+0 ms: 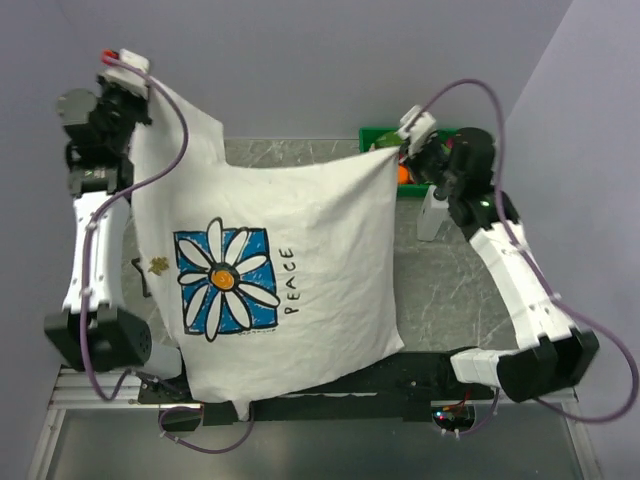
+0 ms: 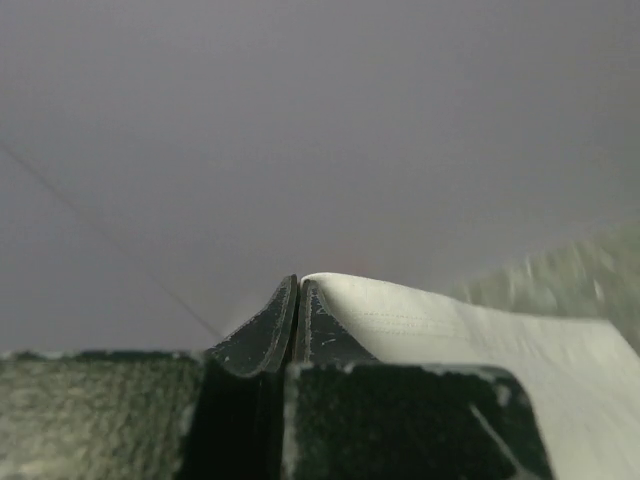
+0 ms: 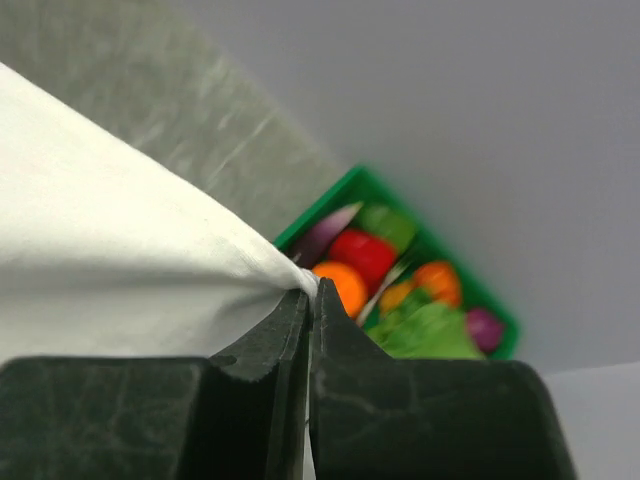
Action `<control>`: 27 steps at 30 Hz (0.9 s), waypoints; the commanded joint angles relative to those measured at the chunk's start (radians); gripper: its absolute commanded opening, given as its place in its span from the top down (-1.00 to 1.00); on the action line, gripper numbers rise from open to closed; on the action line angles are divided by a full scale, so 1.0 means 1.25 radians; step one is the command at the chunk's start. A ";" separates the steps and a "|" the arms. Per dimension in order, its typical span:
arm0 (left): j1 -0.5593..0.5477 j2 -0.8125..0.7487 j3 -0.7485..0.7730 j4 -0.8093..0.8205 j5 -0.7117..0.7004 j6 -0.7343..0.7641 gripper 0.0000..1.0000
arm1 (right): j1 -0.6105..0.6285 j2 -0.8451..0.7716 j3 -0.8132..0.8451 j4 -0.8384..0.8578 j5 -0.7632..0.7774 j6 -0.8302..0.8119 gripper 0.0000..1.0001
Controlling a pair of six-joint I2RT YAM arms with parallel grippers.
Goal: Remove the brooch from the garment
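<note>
The garment, a white T-shirt with a blue daisy print and the word "PEACE", hangs stretched between both arms above the table. The brooch, a tiny gold pin, sits on the cloth just left of the blue square. My left gripper is shut on the shirt's upper left corner. In the left wrist view its jaws are pressed together, with a white hem running out over the right one. My right gripper is shut on the upper right corner; white cloth comes out of its closed tips.
A green bin of colourful toy food stands at the back of the marbled table, just behind the right gripper; its rim shows in the right wrist view. A small white object stands beside the right arm.
</note>
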 commanded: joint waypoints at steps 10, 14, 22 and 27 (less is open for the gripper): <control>-0.025 0.388 0.098 -0.081 0.048 -0.004 0.99 | 0.022 0.441 0.209 0.125 0.235 0.005 1.00; -0.040 0.438 0.115 -0.060 0.007 -0.010 0.98 | 0.025 0.626 0.364 0.084 0.257 -0.011 1.00; -0.048 0.487 0.162 -0.049 -0.052 -0.024 0.96 | 0.018 0.843 0.659 0.021 0.339 -0.016 1.00; -0.050 0.430 0.178 -0.090 -0.052 -0.044 -0.35 | 0.023 0.780 0.627 0.002 0.316 0.022 0.01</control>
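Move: The left hand holds one garment corner high over the table; its landing place, the bare far tabletop, is about 17 cm ahead and 50 below. The brooch hangs on the cloth some 19 cm back, 3 left and 21 below, and the orange bottle stands about 27 ahead, 10 left, 48 below. From the right hand, holding the other corner, the vegetable crate is about 25 ahead, 14 right, 34 below; the white container is 8 ahead, 15 right, 30 below. Still pinching the two far corners, both hands whip the garment down and forward over the tabletop, then open and let go. The left sinks some 27 cm while reaching 16 forward, its fingers tipping down about 30 degrees; the right reaches about 25 cm forward and 20 down, turning clockwise, to over the crate's left end. ##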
